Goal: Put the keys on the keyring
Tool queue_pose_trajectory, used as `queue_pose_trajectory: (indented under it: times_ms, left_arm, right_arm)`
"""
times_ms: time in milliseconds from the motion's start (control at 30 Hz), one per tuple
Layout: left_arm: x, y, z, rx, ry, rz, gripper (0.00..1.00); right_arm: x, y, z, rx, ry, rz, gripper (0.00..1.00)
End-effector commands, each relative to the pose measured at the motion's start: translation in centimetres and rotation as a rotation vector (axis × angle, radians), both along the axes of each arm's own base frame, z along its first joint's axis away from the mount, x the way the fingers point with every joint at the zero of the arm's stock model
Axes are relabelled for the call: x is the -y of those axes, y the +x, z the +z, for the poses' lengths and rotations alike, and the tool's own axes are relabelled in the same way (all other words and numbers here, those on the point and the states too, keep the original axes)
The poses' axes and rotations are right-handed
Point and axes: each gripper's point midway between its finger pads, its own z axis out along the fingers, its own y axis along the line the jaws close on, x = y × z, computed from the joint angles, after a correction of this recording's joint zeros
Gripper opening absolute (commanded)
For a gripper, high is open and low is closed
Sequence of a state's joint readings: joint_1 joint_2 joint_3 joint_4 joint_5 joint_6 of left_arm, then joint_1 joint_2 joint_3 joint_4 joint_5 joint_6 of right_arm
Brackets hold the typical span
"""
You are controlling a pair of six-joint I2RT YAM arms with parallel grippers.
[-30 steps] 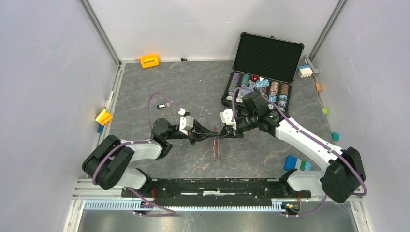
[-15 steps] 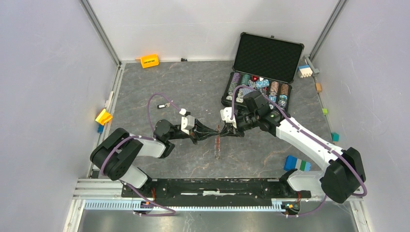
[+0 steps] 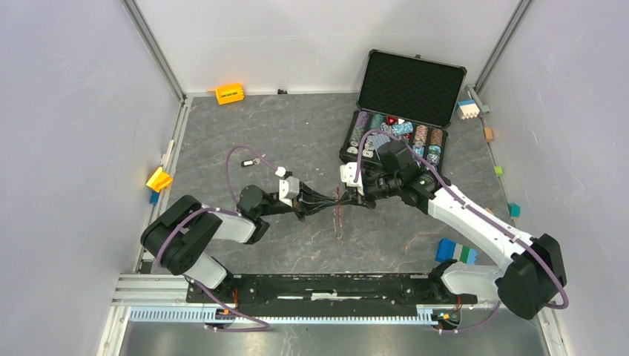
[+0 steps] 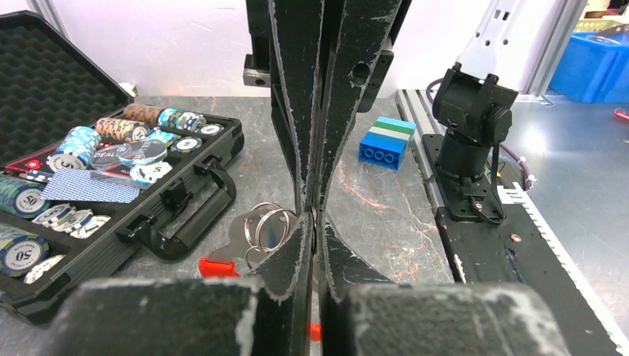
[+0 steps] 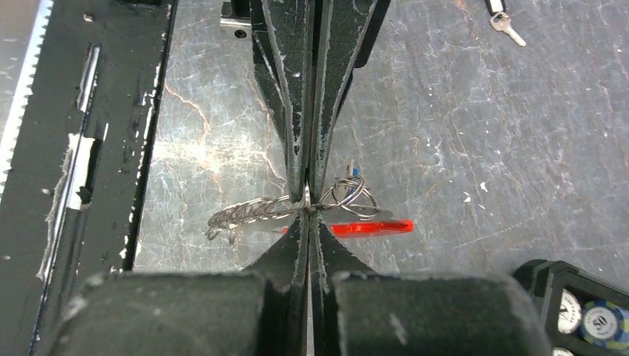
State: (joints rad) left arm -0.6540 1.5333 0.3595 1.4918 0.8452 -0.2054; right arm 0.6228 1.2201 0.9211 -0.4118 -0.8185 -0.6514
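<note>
The keyring (image 3: pixel 338 213) hangs well above the table between both grippers, its red fob (image 5: pixel 371 228) below a cluster of silver rings (image 5: pixel 352 196) and a chain (image 5: pixel 245 213). My left gripper (image 3: pixel 333 202) and right gripper (image 3: pixel 344 200) meet tip to tip, each shut on the keyring's metal. In the left wrist view the rings (image 4: pixel 267 225) and fob (image 4: pixel 219 265) sit left of my closed left gripper (image 4: pixel 315 222). A small blue piece (image 5: pixel 354 172) shows among the rings. One of the keys (image 5: pixel 509 27) lies loose on the table, also seen from above as a key (image 3: pixel 250 160) behind the left arm.
An open black case of poker chips (image 3: pixel 354 152) stands just behind the right arm. An orange block (image 3: pixel 229 93) is at the back wall, a blue block (image 3: pixel 455 251) near the right arm's base, a yellow piece (image 3: pixel 158 179) at the left edge.
Both grippers have shifted slightly right and away, carrying the keyring with them. The right jaws have closed tighter on it.
</note>
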Motion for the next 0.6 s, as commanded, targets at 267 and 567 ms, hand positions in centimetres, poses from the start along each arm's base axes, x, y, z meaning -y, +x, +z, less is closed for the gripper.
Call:
queue_pose_trajectory:
  times_ms: [267,567]
  left_arm:
    - [0.7,1.2,0.3,0.028,0.005,0.031,0.29]
    - [0.4,2.1,0.6,0.129,0.086,0.072,0.41]
  right_arm:
    - [0.6,0.8,1.5,0.156,-0.063,-0.015,0.0]
    - [1.4,1.2,1.7,0.221,-0.17,-0.064,0.0]
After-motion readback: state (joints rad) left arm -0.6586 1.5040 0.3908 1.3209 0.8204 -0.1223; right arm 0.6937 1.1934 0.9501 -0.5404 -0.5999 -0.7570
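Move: The keyring ring is already pinched in both grippers, right at each hand point, with the fingertips meeting nose to nose. The red handle hangs roughly 5 cm below both hands and about 2 cm back. From the left hand, the black-fobbed key lies on the table about 13 cm ahead, 24 cm to the left and 17 cm down; the chip case is some 18 cm ahead, 17 cm to the right and 14 cm below. Open the left gripper to about a third so that it lets go of the ring, easing it down and forward by about 1 cm each. Keep the right fingers shut on the ring and draw it about 1.5 cm to the right and 1 cm down, away from the left fingertips, tipping the right fingers some 10 degrees more steeply down. ##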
